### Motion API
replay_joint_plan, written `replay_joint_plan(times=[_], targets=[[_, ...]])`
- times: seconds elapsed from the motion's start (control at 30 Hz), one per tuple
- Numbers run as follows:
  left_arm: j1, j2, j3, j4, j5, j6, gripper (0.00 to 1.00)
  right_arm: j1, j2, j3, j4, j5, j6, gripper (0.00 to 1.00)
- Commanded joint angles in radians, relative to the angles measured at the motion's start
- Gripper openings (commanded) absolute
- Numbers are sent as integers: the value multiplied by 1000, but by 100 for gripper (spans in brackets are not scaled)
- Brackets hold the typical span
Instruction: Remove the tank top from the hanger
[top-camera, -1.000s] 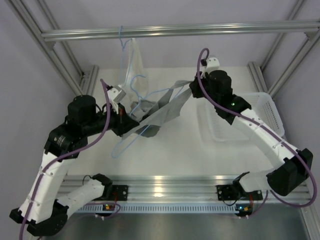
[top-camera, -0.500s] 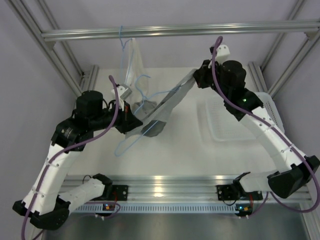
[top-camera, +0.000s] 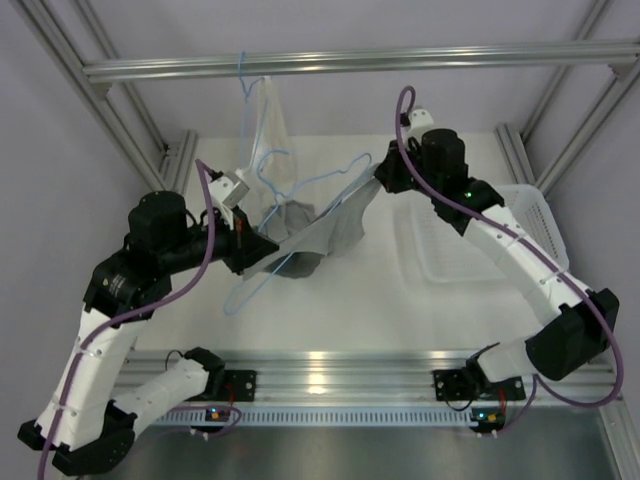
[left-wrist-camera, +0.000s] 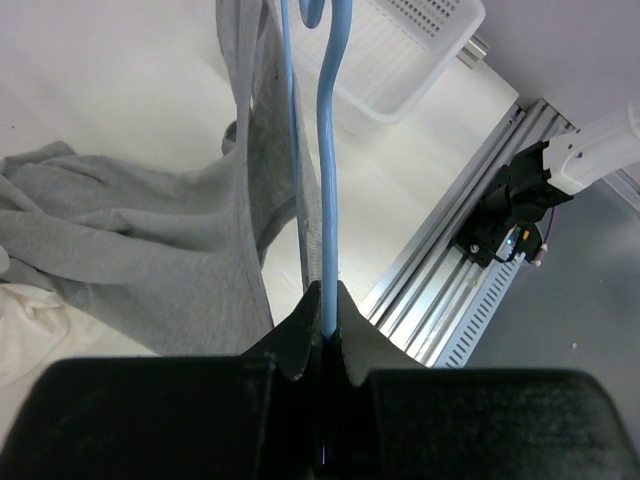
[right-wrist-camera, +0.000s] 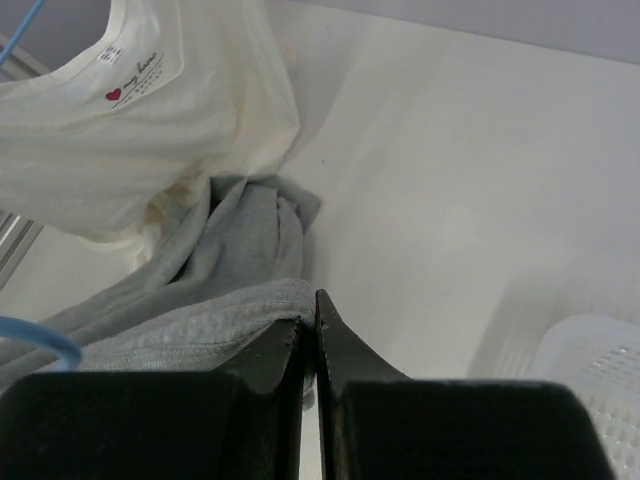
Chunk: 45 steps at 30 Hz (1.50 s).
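The light-blue hanger (top-camera: 245, 290) is tilted above the table, and my left gripper (top-camera: 252, 245) is shut on its thin frame (left-wrist-camera: 328, 200). The grey tank top (top-camera: 325, 232) sags from it in a loose sheet, with part bunched on the table (left-wrist-camera: 150, 260). My right gripper (top-camera: 380, 182) is shut on a hemmed edge of the tank top (right-wrist-camera: 200, 320), up at the hanger's far arm. In the wrist views, the left gripper (left-wrist-camera: 325, 300) pinches the blue wire and the right gripper (right-wrist-camera: 310, 305) pinches the grey cloth.
A second blue hanger (top-camera: 243, 75) hangs on the rear rail and carries a cream garment (top-camera: 265, 125) (right-wrist-camera: 150, 120). A white basket (top-camera: 480, 235) stands on the table at the right. Aluminium frame posts flank both sides.
My right gripper rose to the right, stretching the tank top taut, then dropped back down-left, so the cloth sags. The left arm swung right and returned, still holding the hanger.
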<state>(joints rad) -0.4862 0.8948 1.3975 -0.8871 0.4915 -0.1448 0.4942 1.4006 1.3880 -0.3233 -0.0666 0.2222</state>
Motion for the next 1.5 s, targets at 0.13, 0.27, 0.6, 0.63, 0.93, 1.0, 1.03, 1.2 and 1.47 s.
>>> replay_joint_plan(times=[0.13, 0.27, 0.6, 0.63, 0.93, 1.0, 1.03, 1.2, 1.47], targets=[[-2, -33, 18, 206, -2, -53, 0, -19, -31, -71, 68, -226, 37, 0], [-2, -19, -46, 519, -72, -139, 0, -16, -113, -191, 220, -280, 127, 0], [-5, 117, -338, 1419, -214, -234, 0, 219, -249, -392, 402, -464, 234, 0], [-5, 127, -330, 1444, -232, -223, 0, 231, -247, -427, 373, -447, 212, 0], [-9, 142, -270, 1499, -209, -161, 0, 233, -244, -523, 301, -219, 178, 0], [-11, 107, -333, 1553, -238, -176, 0, 260, -220, -505, 300, -193, 174, 0], [-11, 101, -327, 1518, -255, -170, 0, 267, -210, -494, 259, -117, 163, 0], [-12, 98, -152, 1069, -381, -133, 0, 277, -138, -521, 167, 229, 108, 0], [-14, 32, -72, 539, -449, -140, 0, 284, -6, -636, 245, 254, 154, 0]])
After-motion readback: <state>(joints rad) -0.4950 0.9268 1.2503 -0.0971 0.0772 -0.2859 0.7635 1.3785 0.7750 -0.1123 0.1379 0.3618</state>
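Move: The left hand already grips the blue hanger, with the grey tank top still looped on it; the cloth's middle is about 9 cm ahead, 8 cm right and 12 cm below. The rail is some 28 cm ahead and 25 cm higher, straight ahead, and the hanging cream top about 27 cm ahead at roughly hand height. The right hand pinches the tank top's edge: its middle is about 12 cm back, 12 cm left and 6 cm lower, the white basket 25 cm right, level, 29 cm below. The left hand keeps its grip on the blue hanger and lifts it about 5 cm, sweeps forward some 14 cm towards the rail and climbs again while easing slightly back, then dips a few centimetres, its fingers tipping from downward to upward and turning counter-clockwise. Still pinching the grey cloth, the right hand draws it back about 16 cm and leftward, sinking a little and twisting some 30 degrees counter-clockwise, then untwists as it goes down hard on 17 cm more towards the table, coming partly forward and right again. ##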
